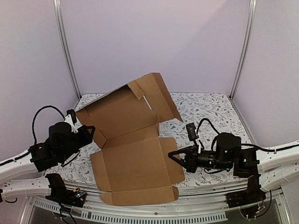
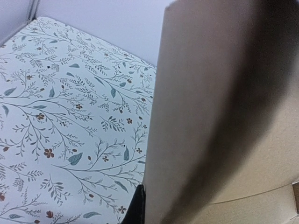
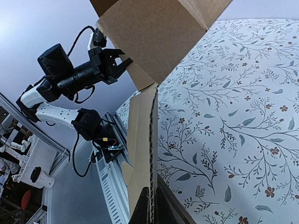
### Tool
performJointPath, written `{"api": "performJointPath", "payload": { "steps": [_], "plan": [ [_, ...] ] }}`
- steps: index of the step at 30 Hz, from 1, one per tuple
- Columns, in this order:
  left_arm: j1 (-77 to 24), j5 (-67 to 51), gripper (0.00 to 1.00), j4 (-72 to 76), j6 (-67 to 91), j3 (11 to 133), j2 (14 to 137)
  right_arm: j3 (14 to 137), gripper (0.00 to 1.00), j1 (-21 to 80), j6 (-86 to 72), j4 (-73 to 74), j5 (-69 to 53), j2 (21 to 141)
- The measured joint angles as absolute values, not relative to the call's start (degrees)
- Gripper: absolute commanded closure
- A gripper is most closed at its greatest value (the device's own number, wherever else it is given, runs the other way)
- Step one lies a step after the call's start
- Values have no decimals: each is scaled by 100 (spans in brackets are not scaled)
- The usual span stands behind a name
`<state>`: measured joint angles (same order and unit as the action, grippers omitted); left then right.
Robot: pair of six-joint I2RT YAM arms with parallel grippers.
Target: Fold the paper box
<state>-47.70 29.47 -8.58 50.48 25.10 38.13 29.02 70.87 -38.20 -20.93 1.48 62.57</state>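
Observation:
The paper box point(image 1: 135, 154) is a brown corrugated sheet held open above the table, its rear panel and flaps point(image 1: 156, 95) tilted up toward the back wall. My left gripper point(image 1: 93, 134) is shut on the sheet's left side flap. In the left wrist view one black finger point(image 2: 138, 205) presses against the cardboard point(image 2: 219, 116), and the other finger is hidden behind it. My right gripper point(image 1: 172, 156) is shut on the right side flap. The right wrist view shows the flap's corrugated edge point(image 3: 150, 154) pinched between both fingers of that gripper point(image 3: 151, 210).
A floral tablecloth point(image 1: 210, 109) covers the table. Metal frame posts point(image 1: 66, 51) point(image 1: 243, 46) stand at the back corners before pale walls. A perforated rail point(image 1: 154, 217) runs along the near edge between the arm bases. The left arm point(image 3: 74, 74) shows in the right wrist view.

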Motion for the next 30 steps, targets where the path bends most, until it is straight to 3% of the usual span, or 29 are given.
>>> {"api": "performJointPath", "payload": {
  "steps": [13,26,30],
  "plan": [
    [-4663,2235,100,364,5030,2051,3308,2359,100,7113,-3793,-3966,-956,6112],
    [-4582,1404,100,1323,5059,2246,3894,2827,100,6980,-4077,-6493,-2945,7662],
    [-4565,1295,100,1420,5046,2296,3944,2899,94,6914,-4217,-6818,-3256,7900]
  ]
}}
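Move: The box is already off the table between both shut grippers, the left on its left side edge, the right on the near panel's right flap. From the left hand the near panel's middle lies about 18 cm right and 15 back, the far section 13 right and 8 ahead. From the right hand the near panel is some 15 cm left and 3 back, the far section 20 left and 20 ahead, the front flap 12 left and 17 back. The box is raised and tilted in the air by both arms, each still pinching its cardboard edge. The right hand brings its flap up and back about 8 cm each, drifting left, while its wrist turns some 30 degrees counter-clockwise and its fingers tip upward; the left hand climbs about 6 cm and goes 5 cm right, turning somewhat clockwise and rolling its left side down. ##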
